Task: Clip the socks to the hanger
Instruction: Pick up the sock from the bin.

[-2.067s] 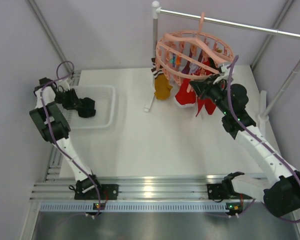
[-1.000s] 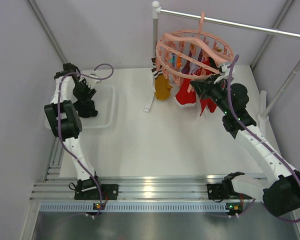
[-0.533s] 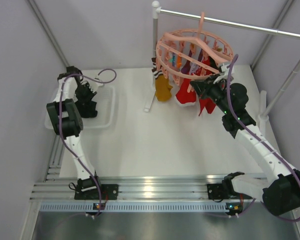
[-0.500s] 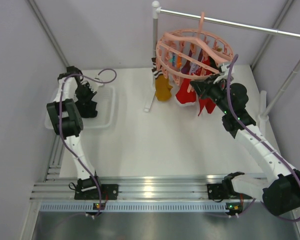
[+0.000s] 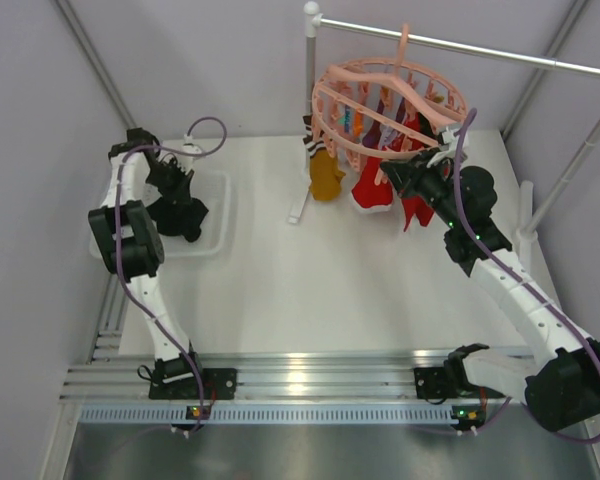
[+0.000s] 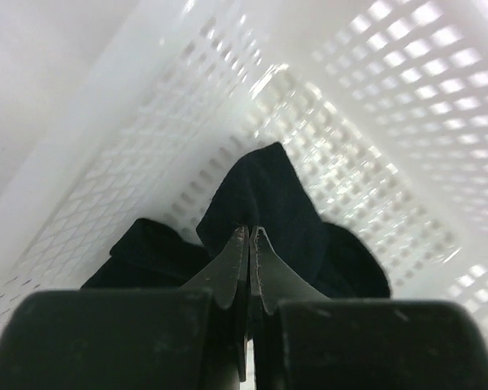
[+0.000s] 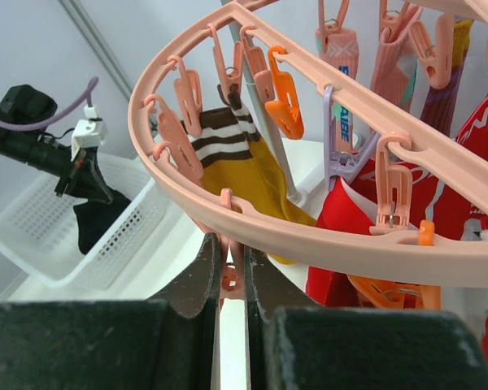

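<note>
A black sock hangs from my left gripper, which is shut on its fabric inside the white mesh basket. From above, the left gripper and the black sock sit over the basket. The salmon-pink hanger hangs from a rod at the back right. My right gripper is shut on a pink clip under the hanger ring. A yellow striped sock and red socks hang from other clips.
The metal rod rests on a white stand post at the back middle. A second upright stands at the right edge. The basket lies at the table's far left, by the wall.
The left jaws have shut on the black sock, and the left wrist has shifted slightly over the basket. The right arm has stayed still on its clip.
</note>
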You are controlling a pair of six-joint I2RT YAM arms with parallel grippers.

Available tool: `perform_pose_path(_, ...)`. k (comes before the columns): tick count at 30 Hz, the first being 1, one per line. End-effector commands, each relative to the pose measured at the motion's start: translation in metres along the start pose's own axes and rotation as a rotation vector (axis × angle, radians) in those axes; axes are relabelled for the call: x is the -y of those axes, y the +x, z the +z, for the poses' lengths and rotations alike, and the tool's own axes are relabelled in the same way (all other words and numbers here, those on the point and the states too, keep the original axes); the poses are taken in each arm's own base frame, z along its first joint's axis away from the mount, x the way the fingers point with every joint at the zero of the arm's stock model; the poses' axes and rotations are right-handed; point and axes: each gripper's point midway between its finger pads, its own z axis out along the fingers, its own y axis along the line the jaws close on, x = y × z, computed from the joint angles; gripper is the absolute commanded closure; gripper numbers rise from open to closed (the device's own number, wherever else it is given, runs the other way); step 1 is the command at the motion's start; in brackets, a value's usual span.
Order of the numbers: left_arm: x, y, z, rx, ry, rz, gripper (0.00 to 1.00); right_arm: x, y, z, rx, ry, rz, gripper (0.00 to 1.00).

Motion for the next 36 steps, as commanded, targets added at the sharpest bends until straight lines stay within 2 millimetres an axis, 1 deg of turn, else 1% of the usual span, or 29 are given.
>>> perform_pose_path(1,0.021,-0.037,-0.018,0.171,0.060,-0.075,1.00,-0.001,-0.023,0.002,0.054,-0.007,-0.020,1.00)
perform_pose_path(4,0.020,-0.033,-0.001,0.180,0.078,-0.175,1.00,-0.001,-0.024,0.002,0.058,-0.009,-0.021,1.00)
perform_pose_path(5,0.015,-0.036,0.003,0.197,0.066,-0.214,1.00,-0.001,-0.024,0.002,0.058,-0.009,-0.021,1.00)
perform_pose_path(6,0.014,-0.031,0.011,0.192,0.073,-0.249,1.00,-0.001,-0.024,0.002,0.057,-0.008,-0.020,1.00)
perform_pose_path(7,0.012,-0.029,0.015,0.193,0.070,-0.273,1.00,-0.001,-0.024,0.002,0.056,-0.010,-0.019,1.00)
perform_pose_path(8,0.004,-0.031,0.020,0.212,0.048,-0.312,1.00,-0.001,-0.023,0.002,0.053,-0.009,-0.020,1.00)
perform_pose_path(11,-0.008,-0.022,0.025,0.213,0.010,-0.382,1.00,-0.001,-0.024,0.002,0.053,-0.009,-0.021,1.00)
perform_pose_path(14,-0.018,-0.009,0.028,0.183,-0.055,-0.395,1.00,0.000,-0.025,0.002,0.054,-0.006,-0.025,1.00)
perform_pose_path(15,-0.023,-0.005,0.031,0.182,-0.082,-0.390,1.00,0.000,-0.025,0.001,0.054,-0.006,-0.023,1.00)
perform_pose_path(17,-0.030,0.001,0.031,0.170,-0.130,-0.413,1.00,0.001,-0.023,0.002,0.050,-0.004,-0.022,1.00)
perform_pose_path(18,-0.033,0.008,0.030,0.149,-0.154,-0.424,1.00,0.001,-0.023,0.002,0.050,-0.004,-0.022,1.00)
perform_pose_path(19,-0.034,0.011,0.031,0.143,-0.158,-0.429,1.00,0.001,-0.023,0.002,0.049,-0.006,-0.022,1.00)
perform_pose_path(21,-0.037,0.016,0.028,0.120,-0.183,-0.443,0.86,0.001,-0.024,0.002,0.051,-0.005,-0.024,1.00)
perform_pose_path(22,-0.037,0.021,0.026,0.101,-0.190,-0.453,0.82,0.000,-0.024,0.002,0.051,-0.006,-0.022,1.00)
perform_pose_path(23,-0.036,0.021,0.023,0.092,-0.200,-0.452,0.74,0.001,-0.023,0.003,0.049,-0.006,-0.022,1.00)
perform_pose_path(25,-0.036,0.022,0.017,0.090,-0.203,-0.447,0.66,0.000,-0.024,0.002,0.052,-0.007,-0.023,1.00)
perform_pose_path(28,-0.025,0.009,0.002,0.137,-0.132,-0.315,0.62,0.000,-0.024,0.003,0.052,-0.008,-0.021,1.00)
perform_pose_path(29,-0.018,0.004,-0.007,0.136,-0.101,-0.213,0.62,0.001,-0.022,0.003,0.049,-0.007,-0.019,1.00)
perform_pose_path(31,-0.011,-0.002,-0.015,0.149,-0.062,-0.117,0.60,0.000,-0.021,0.004,0.046,-0.011,-0.018,1.00)
perform_pose_path(32,-0.008,-0.010,-0.020,0.176,-0.043,-0.029,0.60,0.000,-0.023,0.004,0.050,-0.013,-0.020,1.00)
perform_pose_path(33,-0.004,-0.013,-0.026,0.182,-0.022,-0.002,0.55,0.000,-0.023,0.004,0.048,-0.014,-0.019,1.00)
perform_pose_path(34,0.000,-0.017,-0.028,0.197,0.000,0.031,0.54,-0.001,-0.023,0.004,0.048,-0.014,-0.019,1.00)
perform_pose_path(35,0.001,-0.027,-0.032,0.233,0.015,0.130,0.48,0.000,-0.023,0.004,0.049,-0.012,-0.021,1.00)
perform_pose_path(36,0.008,-0.028,-0.033,0.244,0.041,0.159,0.47,-0.001,-0.023,0.004,0.047,-0.013,-0.019,1.00)
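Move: The left hand already has its fingers shut on a fold of the black sock in the bin; the body of the sock hangs and lies about 4 cm below, 3 cm back towards the base and 1 cm to the left. The bin's right rim runs some 9 cm to the hand's right, level with it fore and aft, and the far rim about 6 cm straight ahead. From the right hand, the sock is roughly 50 cm left, 7 cm ahead and 30 cm lower. Rightwards first, some 2.5 cm with a slight lift, the left hand drags the pinched sock inside the bin, then swings down about 5 cm and back to the left and a little forward, turning counter-clockwise about 25 degrees. Low over the bin floor the fingers open and let the sock go, then rise some 3 cm, drawing slightly back, unwinding most of the turn and ending about half open. ##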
